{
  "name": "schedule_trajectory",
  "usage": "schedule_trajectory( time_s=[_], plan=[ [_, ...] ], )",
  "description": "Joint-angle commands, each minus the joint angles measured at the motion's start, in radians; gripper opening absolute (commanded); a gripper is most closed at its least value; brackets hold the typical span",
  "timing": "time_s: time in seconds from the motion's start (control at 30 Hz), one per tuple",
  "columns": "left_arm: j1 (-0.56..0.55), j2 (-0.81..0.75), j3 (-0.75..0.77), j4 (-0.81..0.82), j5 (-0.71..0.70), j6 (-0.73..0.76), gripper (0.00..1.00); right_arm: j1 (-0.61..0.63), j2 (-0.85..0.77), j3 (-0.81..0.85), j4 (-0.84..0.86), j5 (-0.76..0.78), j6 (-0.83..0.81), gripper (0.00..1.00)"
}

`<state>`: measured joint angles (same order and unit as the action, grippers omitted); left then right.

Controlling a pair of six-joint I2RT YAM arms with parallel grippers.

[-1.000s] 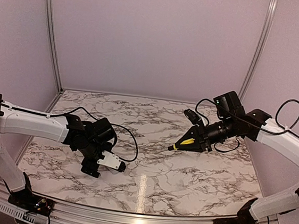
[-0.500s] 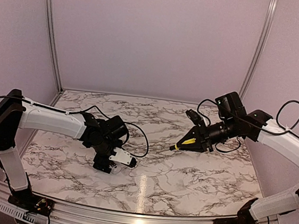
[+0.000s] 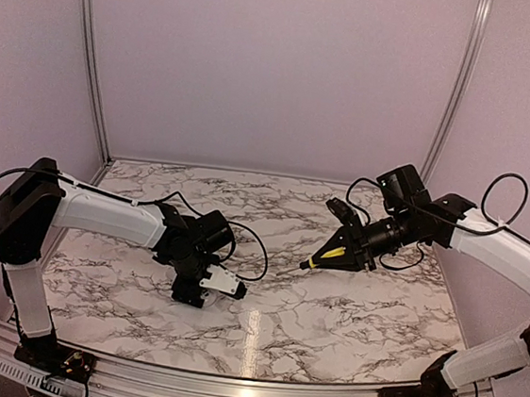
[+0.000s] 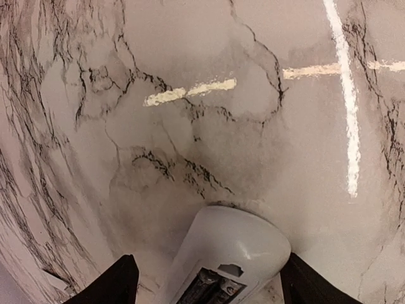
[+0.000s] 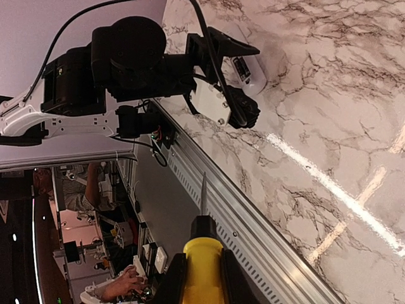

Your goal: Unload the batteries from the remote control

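The white remote control (image 3: 225,285) lies between the open fingers of my left gripper (image 3: 206,287), on the marble table (image 3: 348,312), left of centre. In the left wrist view the remote control (image 4: 235,244) lies between the two black fingers (image 4: 121,282), compartment face up, its rounded end down at the table. Two dark batteries (image 4: 205,291) sit side by side in the open compartment. My right gripper (image 3: 343,248) hangs above the table at the right, shut on a yellow-handled screwdriver (image 3: 329,254) whose tip points left toward the remote. The screwdriver (image 5: 202,256) is also in the right wrist view.
The table's metal front rail (image 5: 253,209) runs past the screwdriver tip in the right wrist view. Plain walls and aluminium posts (image 3: 88,57) enclose the table on three sides. Black cables (image 3: 251,244) trail from both wrists.
My left arm has swung right toward the table's middle, its open gripper coming down around the remote control. The right gripper and screwdriver have shifted only slightly.
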<state>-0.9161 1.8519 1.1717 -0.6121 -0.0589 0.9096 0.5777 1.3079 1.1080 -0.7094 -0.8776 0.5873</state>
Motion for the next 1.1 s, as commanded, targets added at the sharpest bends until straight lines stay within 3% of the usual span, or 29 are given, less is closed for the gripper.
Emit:
schedule_trajectory(
  time_s=[0.0, 0.33, 0.5, 1.07],
  plan=[
    [0.008, 0.033, 0.035, 0.0, 0.006, -0.047, 0.75, -0.015, 0.024, 0.028, -0.034, -0.02, -0.045, 0.0],
    [0.009, 0.074, 0.096, 0.006, 0.036, -0.129, 0.46, -0.033, 0.036, 0.035, -0.07, -0.035, -0.091, 0.0],
    [0.009, 0.093, 0.135, 0.001, 0.052, -0.221, 0.36, -0.044, 0.03, 0.032, -0.08, -0.032, -0.103, 0.0],
    [-0.016, 0.089, 0.205, 0.022, 0.142, -0.496, 0.32, -0.052, -0.012, 0.02, -0.107, 0.006, -0.131, 0.0]
  ],
)
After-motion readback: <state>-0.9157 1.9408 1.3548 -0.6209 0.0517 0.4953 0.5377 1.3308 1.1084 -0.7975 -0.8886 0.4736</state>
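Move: The left gripper is down over the battery end of the remote control, open fingers astride it. The remote's middle is about 3 cm to the left, 2 cm ahead and 1 cm below; its batteries lie about 1 cm ahead and 1 cm left, 1 cm down. The screwdriver in the right gripper is some 20 cm to the right, 5 cm back, 20 cm up. From the right hand the remote is roughly 24 cm left, 7 cm ahead, 22 cm below. Close the left gripper from wide to about a third open on the sides of the remote's battery end while sliding right and a little forward. Carry on right, about 5 cm in all, turning some 20 degrees counter-clockwise, and rise about 2 cm in the second half. Keep the screwdriver gripped in the right hand, letting it sink and ease right by 1 to 2 cm. ##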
